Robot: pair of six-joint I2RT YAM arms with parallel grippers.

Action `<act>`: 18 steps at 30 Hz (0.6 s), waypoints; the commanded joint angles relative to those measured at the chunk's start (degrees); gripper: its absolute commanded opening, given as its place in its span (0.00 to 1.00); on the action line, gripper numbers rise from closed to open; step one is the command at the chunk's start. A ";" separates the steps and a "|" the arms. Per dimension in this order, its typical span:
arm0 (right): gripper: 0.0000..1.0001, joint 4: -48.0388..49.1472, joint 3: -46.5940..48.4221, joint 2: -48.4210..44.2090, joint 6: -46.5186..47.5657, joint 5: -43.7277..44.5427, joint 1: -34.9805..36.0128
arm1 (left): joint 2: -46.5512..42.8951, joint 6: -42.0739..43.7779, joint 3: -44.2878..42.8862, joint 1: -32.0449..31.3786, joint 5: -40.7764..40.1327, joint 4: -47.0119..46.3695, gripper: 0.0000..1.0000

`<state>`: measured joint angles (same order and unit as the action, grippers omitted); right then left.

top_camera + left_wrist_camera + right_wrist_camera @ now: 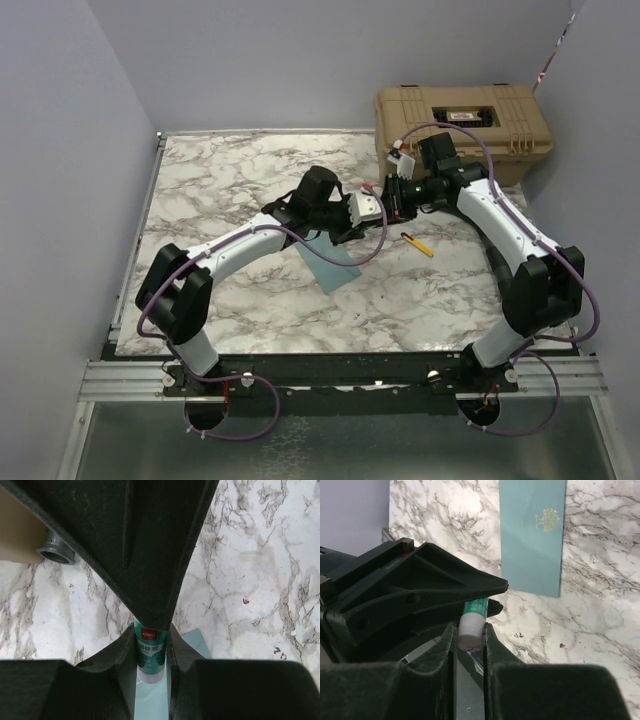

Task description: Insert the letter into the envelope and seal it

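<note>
A glue stick (150, 652) with a green label hangs in the air above the table, held from both ends. My left gripper (151, 647) is shut on its labelled body. My right gripper (470, 630) is shut on its white cap end (471, 625). The two grippers meet nose to nose (383, 205) over the middle of the table. The teal envelope (335, 268) lies flat on the marble below them; it also shows in the right wrist view (532, 535), with a small gold emblem on it. The letter is not in view.
A tan hard case (465, 125) stands at the back right corner. A yellow utility knife lies on the marble table (230, 180) right of the envelope. Grey walls close in the left, back and right sides.
</note>
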<state>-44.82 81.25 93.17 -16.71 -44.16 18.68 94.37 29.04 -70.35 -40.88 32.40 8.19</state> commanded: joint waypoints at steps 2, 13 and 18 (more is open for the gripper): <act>0.00 -8.26 2.07 2.71 -0.31 0.78 4.82 | 0.30 -1.55 -8.57 -2.29 4.60 -20.01 0.00; 0.37 -4.13 11.43 -0.82 -9.22 13.98 -2.90 | -5.18 -25.89 12.64 -1.61 -5.80 -27.76 0.00; 0.67 2.45 11.46 -2.31 -11.44 12.19 -3.30 | -4.18 -37.06 17.25 -1.59 -6.90 -32.93 0.00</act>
<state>-48.03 91.70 93.43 -25.10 -33.17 16.14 90.11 4.89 -56.18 -42.13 27.33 -17.21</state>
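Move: The glue stick is held between both hands: its middle lies about 2 cm to the right of the left hand and 1 cm above it, and about 2 cm to the left of the right hand and 1 cm below. From the right hand, the envelope lies some 12 cm left, 2 cm ahead and 19 cm below; the yellow cutter about 10 cm right and 5 cm ahead, the hose's open end roughly 16 cm ahead and 3 cm right, both equally low. The right fingers, still pinching the capped end of the glue stick at first, ease forward and up, then open wide and let go, drawing off faster, about 6 cm in all, forward, up and a little right, turning some 15 degrees clockwise. The left hand keeps its grip on the body, shifting only a centimetre or two, forward and up and then back, while tilting its fingertips upward and turning counter-clockwise, about 20 degrees altogether. ##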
